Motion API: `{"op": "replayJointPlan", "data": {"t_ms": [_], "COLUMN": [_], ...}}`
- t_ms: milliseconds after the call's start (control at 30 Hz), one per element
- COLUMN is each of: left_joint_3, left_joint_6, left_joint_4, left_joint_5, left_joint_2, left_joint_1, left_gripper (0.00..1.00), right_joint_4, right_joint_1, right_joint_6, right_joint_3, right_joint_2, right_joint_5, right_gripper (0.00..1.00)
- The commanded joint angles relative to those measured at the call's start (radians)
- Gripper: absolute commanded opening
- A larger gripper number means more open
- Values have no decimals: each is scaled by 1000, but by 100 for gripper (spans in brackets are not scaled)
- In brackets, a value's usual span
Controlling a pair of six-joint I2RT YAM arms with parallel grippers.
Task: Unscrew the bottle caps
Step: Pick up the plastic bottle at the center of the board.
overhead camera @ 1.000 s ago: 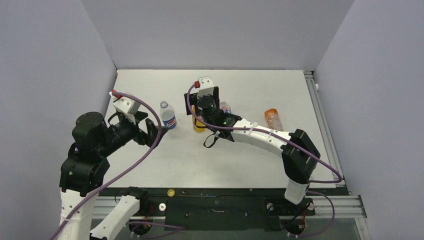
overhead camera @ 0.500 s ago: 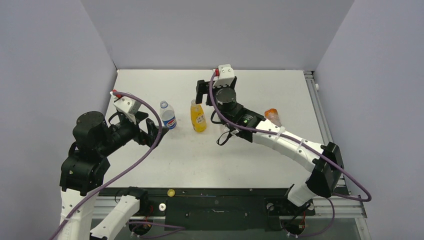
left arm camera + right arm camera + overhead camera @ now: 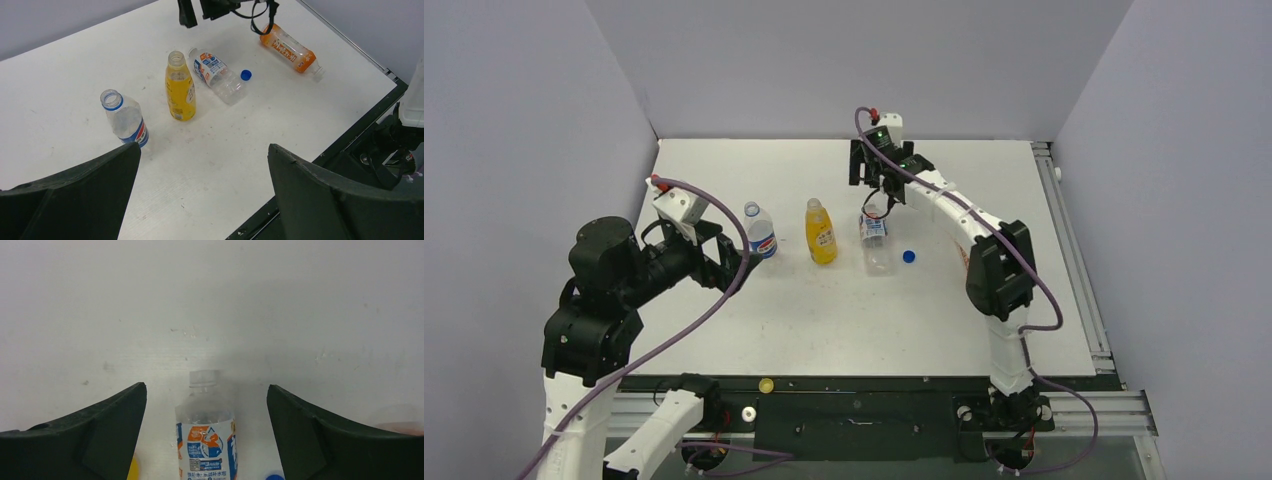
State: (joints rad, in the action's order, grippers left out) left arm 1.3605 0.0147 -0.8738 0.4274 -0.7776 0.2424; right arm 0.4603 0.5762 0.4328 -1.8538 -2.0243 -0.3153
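Observation:
The Pepsi bottle (image 3: 761, 232) and the yellow juice bottle (image 3: 821, 232) stand upright with bare necks. A clear water bottle (image 3: 875, 238) lies on its side, capless, neck toward the back wall, with a blue cap (image 3: 909, 256) loose on the table just to its right. My right gripper (image 3: 871, 172) hangs open above the table behind that neck (image 3: 202, 379), holding nothing. In the left wrist view an orange drink bottle (image 3: 289, 48) lies at the right; the right arm mostly hides it from the top camera. My left gripper (image 3: 724, 262) is open and empty, left of the Pepsi bottle (image 3: 122, 117).
A yellow cap (image 3: 766, 385) rests on the black rail at the table's front edge, and a whitish cap on the silver rail in front of it. Grey walls close in the left, back and right sides. The right arm (image 3: 954, 215) arches over the right half of the table.
My right arm has swung from over the yellow bottle back toward the rear wall, its jaws widening. The water bottle now lies uncovered with the blue cap beside it. The left arm barely moved.

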Motion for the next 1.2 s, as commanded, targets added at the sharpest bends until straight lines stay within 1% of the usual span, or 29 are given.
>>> {"op": "replayJointPlan", "data": {"t_ms": [0,133,333,567,633,733,800,833,867,900,967,1067,1133,1167], "left_joint_3": [43,60,79,69,60,52,59,65,67,70,69,59,56,56], "left_joint_6": [-39,-52,-43,-49,-47,-35,-25,-22,-21,-21,-21,9,25,27], "left_joint_4": [-16,-31,-45,-45,-36,-16,-13,-13,-12,-8,2,20,34,44], "left_joint_5": [17,20,48,64,79,106,123,126,135,139,149,177,200,218], "left_joint_2": [-5,-14,-36,-36,-35,-46,-59,-62,-67,-68,-68,-65,-66,-66], "left_joint_1": [-1,-1,0,-2,-1,-1,-1,-1,-1,0,0,0,0,0], "left_gripper": [97,97,97,97,97,97,97,97,97,96,97,97,97,97], "right_joint_4": [196,229,206,207,206,176,146,140,126,117,74,36,11,-2], "right_joint_1": [6,5,7,19,30,36,35,33,33,32,32,32,39,43], "right_joint_6": [4,8,26,44,52,68,77,78,80,80,78,83,90,94], "right_joint_3": [-109,-147,-71,-64,-50,4,45,56,76,90,144,195,234,259], "right_joint_2": [-114,-184,-202,-263,-269,-249,-218,-191,-175,-132,-56,61,187,222], "right_joint_5": [104,116,132,164,158,137,122,116,106,101,90,71,64,58], "right_gripper": [85,86,87,87,84,74,64,58,55,50,44,40,39,39]}}
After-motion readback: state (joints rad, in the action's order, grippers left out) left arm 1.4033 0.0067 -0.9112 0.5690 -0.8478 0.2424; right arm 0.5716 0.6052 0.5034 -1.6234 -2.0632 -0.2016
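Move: The plastic bottle lies on the board, cap end outward, its middle about 8 cm back from the right hand, 1 cm to its left and 17 cm below. The yellow bottle stands some 10 cm left of it and 3 cm nearer the base; the blue cap lies 7 cm to its right, 3 cm nearer. From the left hand the plastic bottle is roughly 22 cm ahead, 22 cm right and 35 cm below. Right hand sinks about 17 cm, drawing back, tips down, pinches the plastic bottle, then lifts some 5 cm. ##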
